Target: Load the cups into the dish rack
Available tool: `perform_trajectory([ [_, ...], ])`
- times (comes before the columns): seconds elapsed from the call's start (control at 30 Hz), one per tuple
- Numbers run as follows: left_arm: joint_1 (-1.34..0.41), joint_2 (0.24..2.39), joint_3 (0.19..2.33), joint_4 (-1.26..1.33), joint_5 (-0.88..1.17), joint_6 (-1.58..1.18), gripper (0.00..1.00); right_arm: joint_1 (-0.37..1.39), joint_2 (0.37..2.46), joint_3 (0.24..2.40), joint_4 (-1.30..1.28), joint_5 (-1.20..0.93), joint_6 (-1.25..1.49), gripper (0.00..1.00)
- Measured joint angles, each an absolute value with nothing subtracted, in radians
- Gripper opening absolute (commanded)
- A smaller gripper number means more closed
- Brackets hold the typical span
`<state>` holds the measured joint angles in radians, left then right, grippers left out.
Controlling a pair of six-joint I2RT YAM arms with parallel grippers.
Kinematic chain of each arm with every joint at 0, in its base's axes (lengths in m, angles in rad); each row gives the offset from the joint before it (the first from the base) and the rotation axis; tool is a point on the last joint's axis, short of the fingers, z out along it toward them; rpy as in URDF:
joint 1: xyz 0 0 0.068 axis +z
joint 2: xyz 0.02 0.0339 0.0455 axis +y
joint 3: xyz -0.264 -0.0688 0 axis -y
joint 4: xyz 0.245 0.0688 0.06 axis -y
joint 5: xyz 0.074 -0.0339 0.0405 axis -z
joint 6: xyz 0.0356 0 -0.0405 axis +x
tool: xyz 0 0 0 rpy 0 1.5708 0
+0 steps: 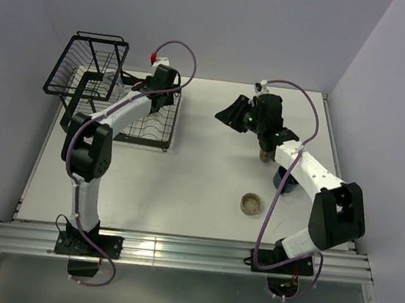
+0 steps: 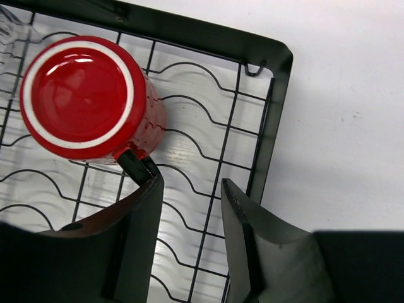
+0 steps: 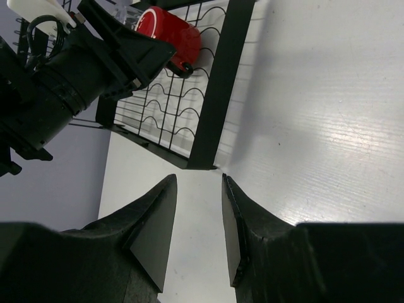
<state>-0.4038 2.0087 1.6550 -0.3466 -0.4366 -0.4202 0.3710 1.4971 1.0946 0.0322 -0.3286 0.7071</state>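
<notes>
The red mug [image 2: 79, 91] stands upside down on the flat tray of the black dish rack [image 2: 278, 95], its handle beside one fingertip of my left gripper [image 2: 189, 183]. That gripper is open, with only rack wire showing between its fingers. A clear glass [image 2: 9, 31] sits in the rack past the mug. My right gripper [image 3: 198, 178] hangs open over bare table near the rack [image 3: 230, 57], facing the red mug [image 3: 167, 28]. On the table lie a low beige cup [image 1: 251, 203], a tan cup [image 1: 264, 157] and a dark blue mug [image 1: 285, 181], both partly under the right arm.
The rack's taller wire basket [image 1: 87, 67] rises at the far left, by the wall. My left gripper [image 1: 163, 96] hovers over the flat tray [image 1: 162, 145], and my right gripper [image 1: 230, 115] is mid-table. Walls close in the left, back and right sides.
</notes>
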Motion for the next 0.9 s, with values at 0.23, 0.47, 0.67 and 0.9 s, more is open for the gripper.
perform_trajectory([
  [0.23, -0.403, 2.083, 1.704, -0.357, -0.386, -0.432, 0.22, 0.371, 1.497, 1.095, 0.032, -0.321, 0.704, 0.42],
  [0.47, -0.403, 2.177, 1.785, -0.416, -0.384, -0.431, 0.16, 0.371, 1.497, 1.095, 0.031, -0.319, 0.7, 0.42],
  [0.67, -0.396, 2.205, 1.831, -0.487, -0.421, -0.431, 0.16, 0.372, 1.497, 1.095, 0.032, -0.318, 0.697, 0.42],
  [0.9, -0.366, 2.268, 1.937, -0.543, -0.446, -0.427, 0.17, 0.371, 1.497, 1.094, 0.033, -0.318, 0.697, 0.42],
])
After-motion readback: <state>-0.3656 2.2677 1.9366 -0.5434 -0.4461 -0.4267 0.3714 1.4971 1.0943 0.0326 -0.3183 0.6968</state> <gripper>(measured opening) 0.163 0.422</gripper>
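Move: The red mug stands upside down in the dish rack, its middle some 7 cm to the left hand's left, 4 cm ahead and 4 cm below. The clear glass stands beyond, about 17 cm left and 9 cm ahead of that hand. The rack's right rim runs some 4 cm to its right, level with it; the far right corner is about 10 cm ahead and 5 cm right. From the right hand the mug is roughly 22 cm left, 14 cm ahead, 12 cm lower. The left hand brings its closing fingers up against the red mug's right side by the handle: from clear of the mug it sinks about 5 cm, easing slightly right and forward, then at that height edges about 3 cm left and a little forward towards the mug. The fingers go from half open to nearly shut, empty, and their tips tip down some 10 degrees. ##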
